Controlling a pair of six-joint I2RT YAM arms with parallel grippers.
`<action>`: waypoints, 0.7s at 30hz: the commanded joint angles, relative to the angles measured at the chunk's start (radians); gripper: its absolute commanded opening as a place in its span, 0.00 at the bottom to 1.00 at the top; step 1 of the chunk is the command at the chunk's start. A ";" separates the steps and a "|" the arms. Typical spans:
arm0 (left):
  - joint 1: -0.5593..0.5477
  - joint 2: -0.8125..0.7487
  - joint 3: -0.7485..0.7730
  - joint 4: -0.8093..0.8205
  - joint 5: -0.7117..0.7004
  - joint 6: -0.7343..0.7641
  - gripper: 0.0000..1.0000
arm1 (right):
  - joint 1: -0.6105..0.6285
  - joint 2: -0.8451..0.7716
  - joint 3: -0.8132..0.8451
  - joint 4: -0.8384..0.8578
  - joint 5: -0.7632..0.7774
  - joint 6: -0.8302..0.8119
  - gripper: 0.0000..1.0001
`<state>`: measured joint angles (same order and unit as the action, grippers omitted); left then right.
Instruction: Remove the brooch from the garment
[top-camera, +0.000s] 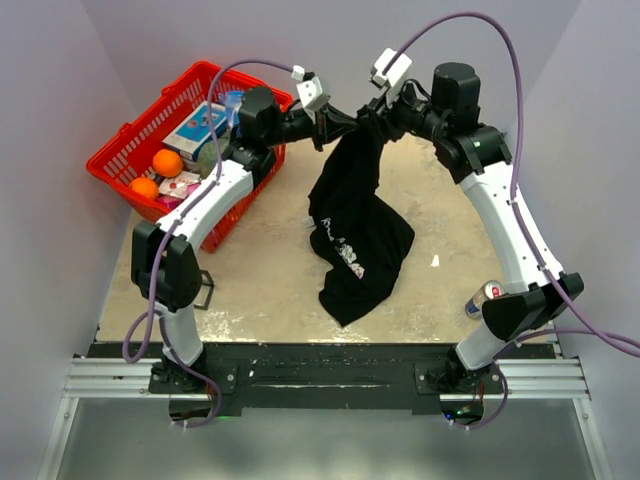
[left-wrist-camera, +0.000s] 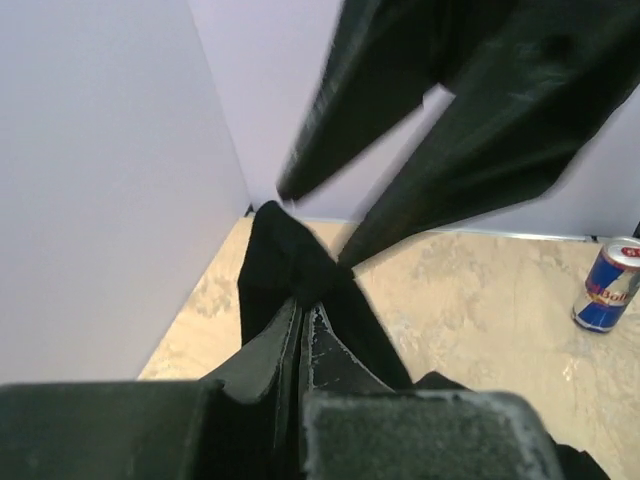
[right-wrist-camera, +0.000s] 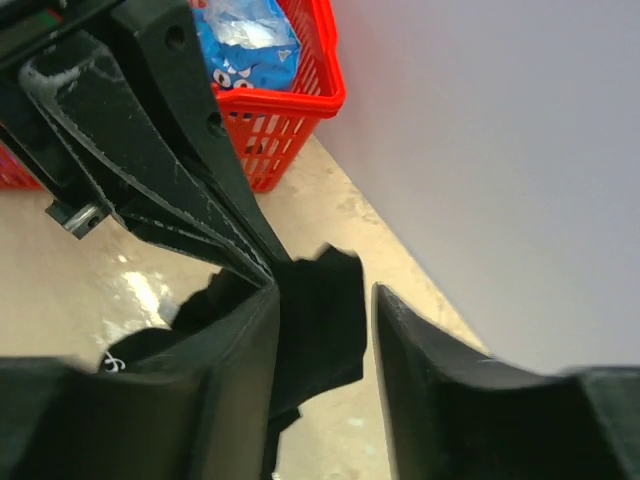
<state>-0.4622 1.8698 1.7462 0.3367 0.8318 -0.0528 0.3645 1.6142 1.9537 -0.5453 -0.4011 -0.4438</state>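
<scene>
The garment (top-camera: 355, 230), a black T-shirt, hangs bunched from the back of the table, its lower part lying on the tabletop with a bit of pink and white print showing. My left gripper (top-camera: 333, 124) is shut on a fold of its top edge; in the left wrist view the jaws (left-wrist-camera: 303, 306) are pressed together on black cloth (left-wrist-camera: 290, 255). My right gripper (right-wrist-camera: 325, 290) stands open right beside it. Cloth (right-wrist-camera: 320, 320) hangs between its fingers, against the left one and clear of the right. The brooch is hidden.
A red basket (top-camera: 128, 135) with oranges, boxes and a blue packet stands at the back left. A blue and silver drinks can (top-camera: 487, 297) stands near the right arm's base. Pale walls close in the table at the back and sides.
</scene>
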 joint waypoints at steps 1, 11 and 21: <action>0.083 -0.147 0.016 -0.203 -0.011 0.140 0.00 | -0.027 -0.053 0.007 0.032 0.041 0.071 0.59; 0.218 -0.357 0.199 -0.587 -0.151 0.548 0.00 | -0.162 -0.079 -0.456 0.056 -0.084 -0.159 0.77; 0.218 -0.419 0.098 -0.533 -0.197 0.484 0.00 | -0.039 0.280 -0.369 0.032 -0.251 -0.245 0.99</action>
<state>-0.2451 1.4349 1.8664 -0.2115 0.6964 0.4118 0.2680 1.8389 1.4498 -0.4976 -0.5236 -0.6407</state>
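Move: The left fingers already hold the garment's raised end, about 40 cm above the table, where the half-open right gripper meets them. The red basket's middle is some 30 cm to the left hand's left, 8 cm farther out and 28 cm below. From the right hand, the draped lower garment lies roughly 40 cm below and 9 cm back; from the left hand, 37 cm below, 9 cm back and 3 cm right. The brooch is hidden. Leftward first, then up, the left hand carries its pinched end of the garment towards the basket, some 16 cm across and 15 cm up, easing back slightly at the end and swinging about 25 degrees counter-clockwise. The right hand opens wide, comes away to the right by about 8 cm, then plunges some 30 cm, curving back left as its fingers tip downward, to beside the hanging cloth. ##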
